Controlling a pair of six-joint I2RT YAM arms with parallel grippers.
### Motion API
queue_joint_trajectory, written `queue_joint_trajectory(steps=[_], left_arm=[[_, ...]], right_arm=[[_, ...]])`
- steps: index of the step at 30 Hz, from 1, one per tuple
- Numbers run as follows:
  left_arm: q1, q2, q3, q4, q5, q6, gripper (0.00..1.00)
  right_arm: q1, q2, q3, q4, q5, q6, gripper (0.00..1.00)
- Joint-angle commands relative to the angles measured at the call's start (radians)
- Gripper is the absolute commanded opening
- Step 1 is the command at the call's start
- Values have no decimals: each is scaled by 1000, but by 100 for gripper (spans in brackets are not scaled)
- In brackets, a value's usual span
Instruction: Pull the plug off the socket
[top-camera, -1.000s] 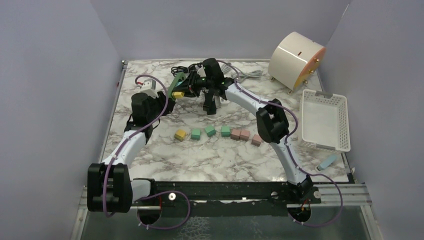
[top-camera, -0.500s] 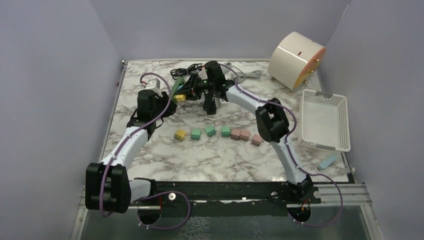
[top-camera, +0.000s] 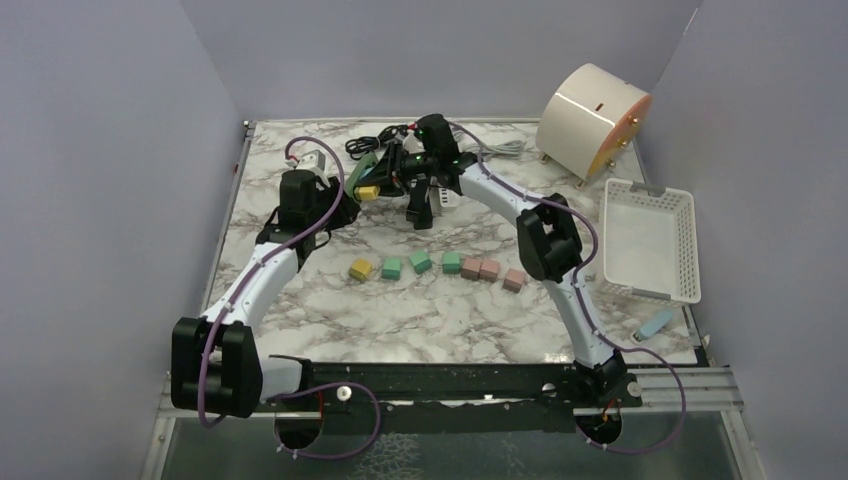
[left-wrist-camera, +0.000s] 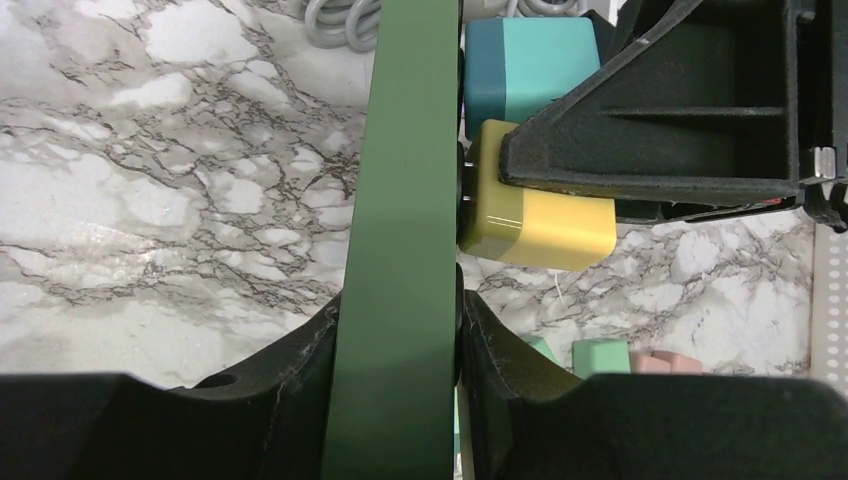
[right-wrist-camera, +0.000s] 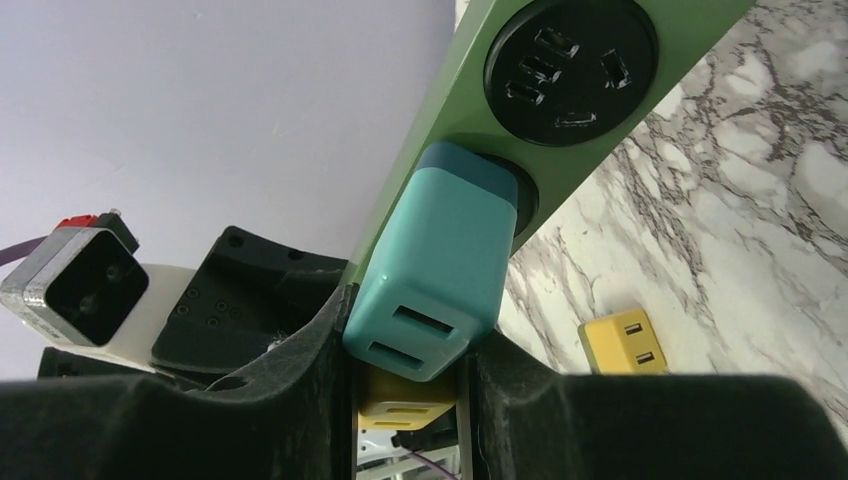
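Observation:
A green power strip (top-camera: 371, 167) is lifted off the marble table at the back centre. My left gripper (left-wrist-camera: 398, 335) is shut on its lower end; in the top view this gripper (top-camera: 347, 193) sits just left of the plugs. A teal plug (left-wrist-camera: 522, 60) and a yellow plug (left-wrist-camera: 535, 215) stick out of the strip's right face. The yellow plug's prongs show in a narrow gap at the strip. My right gripper (right-wrist-camera: 412, 405) is shut on the yellow plug (right-wrist-camera: 405, 408), with the teal plug (right-wrist-camera: 440, 280) just above its fingers. One black empty socket (right-wrist-camera: 570, 60) shows further along the strip.
A row of coloured plug blocks (top-camera: 430, 265) lies mid-table, with a loose yellow one (right-wrist-camera: 622, 340) at its left end. A black cable coil (top-camera: 372, 140) and a grey cable (top-camera: 500, 150) lie at the back. A white basket (top-camera: 650, 240) and a cream drum (top-camera: 592, 120) stand at the right.
Both arms have kept the strip and plugs about where they were. The left gripper has turned a little, and the strip stands steeper.

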Motion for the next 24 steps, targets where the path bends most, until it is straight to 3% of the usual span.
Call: queue_joint_trajectory(steps=[1,3,6,12,14,16,20,24], left_arm=[[103,55,36,-85,-551,13,0],[103,57,37,-88,-558,12,0],[103,60,39,-87,-557,12,0],[103,56,37,-80,-550,9,0],[103,53,35,-78,-551,12,0],[102,49,34,-78,-553,17,0],[103,47,34,-77,-553,16,0],[103,35,26,-56,-533,15,0]], right_arm=[[-32,-165,43,-307,-134,-211,1],[-31,-234,-50,-255,-38,-168,1],[-32,-295,-174,-81,-47,-69,1],[-24,-249,-349,596,-304,301,1],[-20,-208,-348,700,-383,377,1],[-20,-197,-321,579,-429,300,1],[-19,-169,-54,-70,-315,-157,1],[-15,-91,192,-353,-254,-353,1]])
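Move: Gripped already by the right fingers, the yellow plug still sits in its socket on the raised green strip, the socket about 3 cm to this hand's left. The teal plug is some 4 cm farther out along the strip and 1 cm lower and to the left. On the table roughly 15 cm below, a loose yellow plug lies about 11 cm back and 2 cm left, a loose green one 11 cm back and 5 cm right. From the left hand, which grips the strip, the held plug is 5 cm right and 3 cm ahead. Pulling against each other, both hands first creep nearly 2 cm to the right together, fingers keeping their grips on plug and strip. Then they part abruptly: the left hand swings the strip about 14 cm left, sinking a little and turning nearly 30 degrees counter-clockwise, while the right hand carries the plug away from the socket, mainly up, also back and slightly right. ##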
